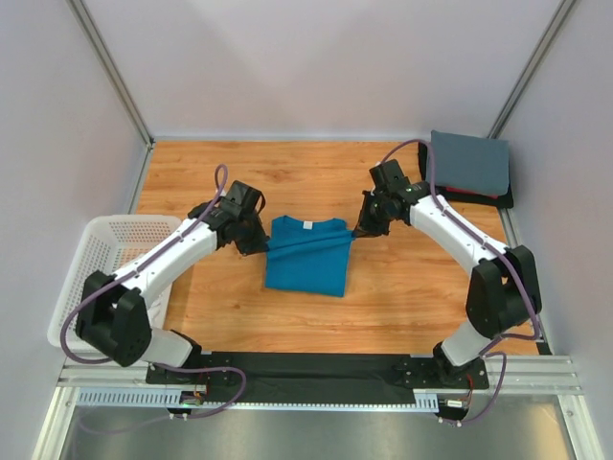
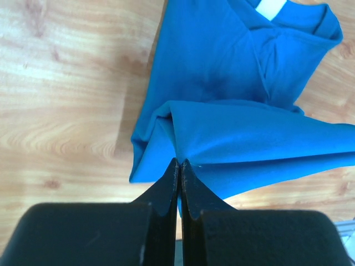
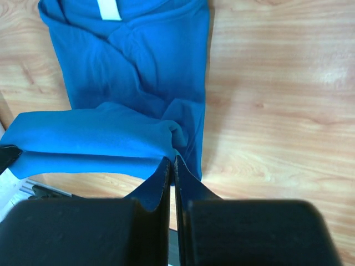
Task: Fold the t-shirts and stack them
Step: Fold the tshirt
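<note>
A teal-blue t-shirt (image 1: 306, 259) lies mid-table with its collar toward the far side. A band of its fabric is lifted and stretched across it between my two grippers. My left gripper (image 1: 260, 243) is shut on the shirt's left edge; in the left wrist view its tips (image 2: 180, 162) pinch a fold of the teal cloth (image 2: 233, 88). My right gripper (image 1: 361, 230) is shut on the right edge; its tips (image 3: 172, 159) pinch the teal cloth (image 3: 138, 66) too. A folded slate-grey t-shirt (image 1: 469, 161) tops a stack at the back right, with dark and red edges (image 1: 476, 197) showing beneath it.
A white mesh laundry basket (image 1: 94, 251) stands at the table's left edge beside my left arm. Walls close the table in on the left, back and right. A black strip (image 1: 316, 369) runs along the near edge between the arm bases.
</note>
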Controlling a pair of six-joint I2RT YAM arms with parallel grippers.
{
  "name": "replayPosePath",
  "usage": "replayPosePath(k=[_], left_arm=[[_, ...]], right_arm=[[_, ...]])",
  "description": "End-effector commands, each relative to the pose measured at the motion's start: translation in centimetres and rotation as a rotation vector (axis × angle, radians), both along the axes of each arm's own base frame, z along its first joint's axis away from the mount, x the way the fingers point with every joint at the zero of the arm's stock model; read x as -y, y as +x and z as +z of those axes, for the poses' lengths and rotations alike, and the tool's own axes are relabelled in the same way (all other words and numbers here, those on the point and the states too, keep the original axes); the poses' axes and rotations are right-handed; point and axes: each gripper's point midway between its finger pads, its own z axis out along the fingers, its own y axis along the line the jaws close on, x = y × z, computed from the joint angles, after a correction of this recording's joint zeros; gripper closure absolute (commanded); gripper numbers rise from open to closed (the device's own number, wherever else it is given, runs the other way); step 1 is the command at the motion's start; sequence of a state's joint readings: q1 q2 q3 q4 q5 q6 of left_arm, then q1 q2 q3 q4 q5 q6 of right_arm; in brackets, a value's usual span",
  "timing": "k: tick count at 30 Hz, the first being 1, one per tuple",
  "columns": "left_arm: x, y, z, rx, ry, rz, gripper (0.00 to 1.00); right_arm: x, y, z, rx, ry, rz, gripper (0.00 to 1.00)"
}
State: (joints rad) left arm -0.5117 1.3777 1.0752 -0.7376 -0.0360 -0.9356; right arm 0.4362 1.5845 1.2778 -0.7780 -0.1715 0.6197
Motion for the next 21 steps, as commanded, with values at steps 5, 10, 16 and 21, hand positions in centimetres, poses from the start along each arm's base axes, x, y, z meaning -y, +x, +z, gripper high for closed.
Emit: replayPosePath(k=[5,10,16,21], left_arm=[[-0.6,5.8,-0.6,0.040,0.046,0.008,1.00],[-0.9,8.9,-2.0,0.028,0.064,0.028,1.00],[-1.0,13.0,-1.5,0.081,0.089,-0.010,0.01],[-0.9,15.8,3.1,0.206,0.108,-0.076,0.01]], right_arm=[[0.9,5.8,-1.4,0.054,0.011,-0.053,1.00],[0.0,8.4,-2.8,0.044,0.012,-0.044,0.99],[0.3,11.7,-3.0,0.050,0.009,-0.067,0.59],[0.8,13.3,1.0,0.147,0.068,-0.069,0.37]])
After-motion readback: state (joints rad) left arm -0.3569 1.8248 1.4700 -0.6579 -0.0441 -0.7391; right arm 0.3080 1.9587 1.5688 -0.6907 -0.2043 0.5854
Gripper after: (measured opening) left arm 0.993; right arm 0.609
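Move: Both hands still pinch the raised hem corners of the folded t-shirt. From the left hand, the collar with its white label is about 9 cm ahead, 11 cm right and 7 cm down. The left shoulder is some 8 cm ahead and 4 cm right, and the near fold 11 cm back and 11 cm right. From the right hand, the collar is roughly 6 cm ahead and 13 cm left, the right shoulder about 6 cm ahead and 4 cm left, both some 7 cm down. Forward and gently down, both hands carry the hem over the shirt towards the collar. After about 8 cm the left hand, some 3 cm lower, lets go and opens wide; the right, nearly 5 cm lower, opens just after it, to a bit over half. Both keep gliding forward, rising slightly at the end, to about 14 cm in all for the left and 11 cm for the right. ##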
